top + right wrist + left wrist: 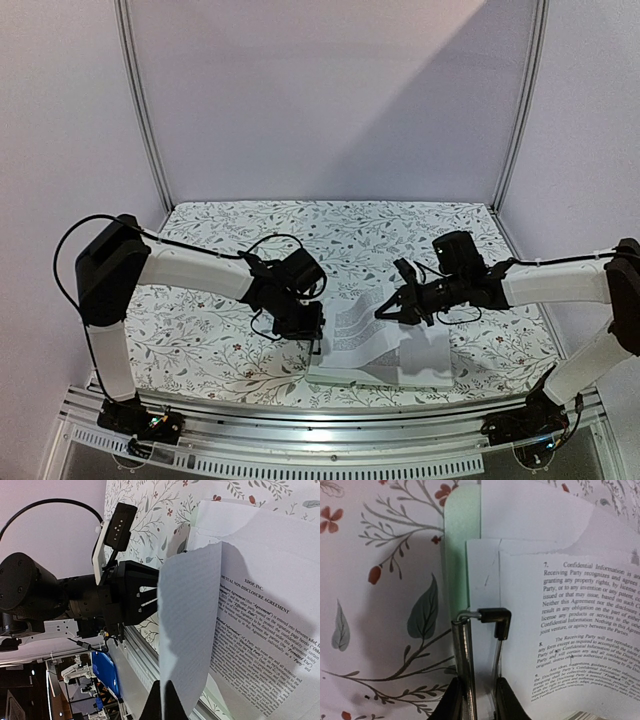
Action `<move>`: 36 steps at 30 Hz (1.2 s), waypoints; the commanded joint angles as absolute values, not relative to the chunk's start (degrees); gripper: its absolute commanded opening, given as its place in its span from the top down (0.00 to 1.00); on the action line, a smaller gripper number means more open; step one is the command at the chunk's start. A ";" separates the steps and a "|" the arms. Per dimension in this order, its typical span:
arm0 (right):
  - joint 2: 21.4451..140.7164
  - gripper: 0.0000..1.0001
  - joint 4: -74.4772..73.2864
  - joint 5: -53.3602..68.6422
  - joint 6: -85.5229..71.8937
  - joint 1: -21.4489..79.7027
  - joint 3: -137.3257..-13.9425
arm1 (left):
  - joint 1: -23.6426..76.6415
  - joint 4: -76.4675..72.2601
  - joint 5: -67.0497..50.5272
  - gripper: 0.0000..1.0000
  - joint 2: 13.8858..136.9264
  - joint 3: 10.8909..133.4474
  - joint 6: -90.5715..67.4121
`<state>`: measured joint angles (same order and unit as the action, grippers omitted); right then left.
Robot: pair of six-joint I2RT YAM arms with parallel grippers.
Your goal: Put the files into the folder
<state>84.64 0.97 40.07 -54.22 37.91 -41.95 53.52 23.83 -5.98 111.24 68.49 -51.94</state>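
Observation:
The pale green folder (335,378) lies flat at the table's near edge, and its green board also shows in the left wrist view (461,540). White printed files (425,355) lie on it, text up (580,610). My left gripper (308,330) is at the folder's left short edge, its jaws closed (480,702) on the dark metal clip (492,617). My right gripper (383,312) is shut (167,702) on the edge of one sheet (192,630) and holds it curled up above the other files (270,630).
A floral tablecloth (220,330) covers the table. An aluminium rail (330,420) runs along the near edge just below the folder. Two frame posts (145,110) stand at the back corners. The left arm's wrist (125,595) is close beside the lifted sheet.

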 commanded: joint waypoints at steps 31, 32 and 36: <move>90.37 1.00 -2.69 36.80 -49.13 38.50 -38.50 | 50.07 14.31 -14.96 1.00 109.67 58.10 -54.32; 90.50 1.00 -2.73 36.82 -48.89 38.52 -38.56 | 50.07 14.32 -15.00 1.00 109.68 58.10 -54.24; 91.03 1.00 -2.86 36.36 -48.40 38.36 -38.85 | 50.09 14.58 -14.88 1.00 109.86 58.27 -54.10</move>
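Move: The right hand, pinching the page's right-hand edge, is roughly 11 cm above the middle of the open folder. From this hand the clip is about 13 cm to the left, 1 cm ahead and 10 cm down. The left hand is already at the clip, its fingers around it; from there the folder's middle is about 14 cm to the right, level fore and aft and at nearly the same height. Still pinching the page, the right hand lifts it barely half a centimetre more, then lowers it about 6 cm towards the folder, easing a little right and back, with the wrist tilting some 10 degrees. The left hand keeps its fingers on the clip, staying in place while leaning about 10 degrees over to its left. ##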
